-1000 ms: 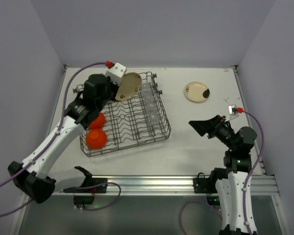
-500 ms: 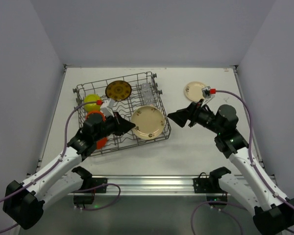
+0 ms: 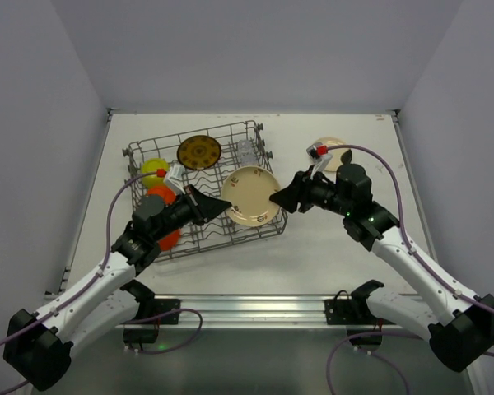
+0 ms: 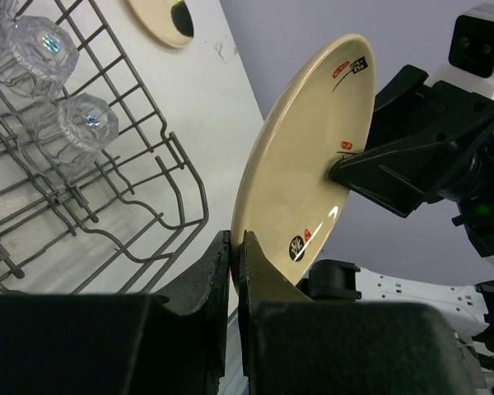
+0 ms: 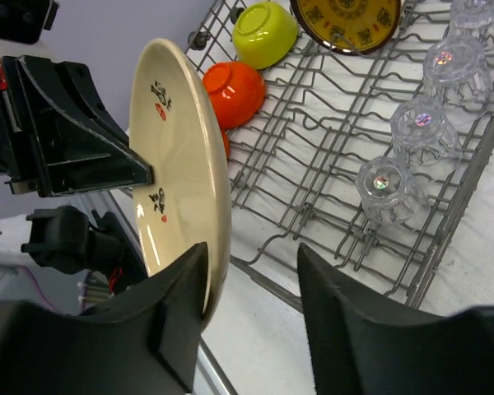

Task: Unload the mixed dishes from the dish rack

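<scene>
My left gripper (image 3: 224, 206) is shut on the near rim of a cream plate (image 3: 253, 196), which is held roughly flat over the dish rack's (image 3: 222, 239) front right corner. From the right, my right gripper (image 3: 278, 200) straddles the plate's opposite rim, open. In the right wrist view one finger (image 5: 177, 313) touches the plate (image 5: 177, 164) and the other stands well apart. The left wrist view shows the plate (image 4: 305, 173) pinched between my left gripper's (image 4: 235, 247) jaws. In the rack are a brown-gold plate (image 3: 199, 152), a lime-yellow bowl (image 3: 154, 171), an orange bowl (image 3: 159, 196) and clear glass cups (image 5: 383, 185).
Another cream plate (image 3: 336, 146) lies on the table at the back right, partly behind my right arm. White walls close the table in at the left, back and right. A metal rail (image 3: 255, 309) runs along the near edge.
The right gripper has come in leftward to the plate's rim and its jaws have narrowed. The left gripper has tipped the plate roughly flat and shifted it slightly right.
</scene>
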`<state>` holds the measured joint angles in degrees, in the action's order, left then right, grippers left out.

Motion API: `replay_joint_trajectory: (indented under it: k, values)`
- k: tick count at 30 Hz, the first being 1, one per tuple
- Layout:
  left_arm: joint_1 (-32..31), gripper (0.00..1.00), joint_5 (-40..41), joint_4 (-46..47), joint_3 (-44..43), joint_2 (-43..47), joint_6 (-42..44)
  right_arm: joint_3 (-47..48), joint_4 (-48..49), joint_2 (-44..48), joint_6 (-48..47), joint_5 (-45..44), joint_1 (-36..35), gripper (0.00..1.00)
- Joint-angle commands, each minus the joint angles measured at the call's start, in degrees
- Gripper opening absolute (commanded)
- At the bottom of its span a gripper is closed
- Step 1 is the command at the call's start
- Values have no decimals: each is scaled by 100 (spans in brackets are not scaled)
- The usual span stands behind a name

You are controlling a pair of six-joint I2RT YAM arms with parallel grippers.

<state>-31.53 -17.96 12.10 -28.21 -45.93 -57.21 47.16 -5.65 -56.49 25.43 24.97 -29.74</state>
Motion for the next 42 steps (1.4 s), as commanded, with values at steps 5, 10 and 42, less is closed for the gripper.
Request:
replay_joint_trajectory:
  k: [5, 10, 42]
  values:
    - [-38, 0, -165, 610, 35, -3, -203, 83, 230, 226, -188, -458, -50, 28]
    - [-38, 0, -94, 496, 0, 5, -1, -5, 389, 253, -39, -581, -41, 0]
    - [-29, 100, 3272, -3416, -449, 3239, 3515, 1857, 302, -3779, 3196, -2647, 3676, 0]
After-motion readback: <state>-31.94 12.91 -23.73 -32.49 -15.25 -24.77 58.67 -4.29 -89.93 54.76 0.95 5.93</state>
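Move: The cream plate hangs upright between the hands: its middle is about 3 cm ahead of the left hand and 5 cm to its right, and about 2 cm ahead of the right hand and 6 cm to its left, at roughly their height. The table plate lies some 27 cm ahead, 22 cm right and 22 cm below the right hand; the nearest glass is 11 cm ahead, 4 cm left and 16 cm below that hand. Closing around the rim while barely moving, the right fingers pinch the plate that the left hand still holds. The left fingers then open wide and that hand backs off about 14 cm left, rising and sinking again. The right hand swings the plate right, then increasingly forward and down, about 35 cm in all, turning clockwise some 70 degrees and tipping down towards the table plate. ##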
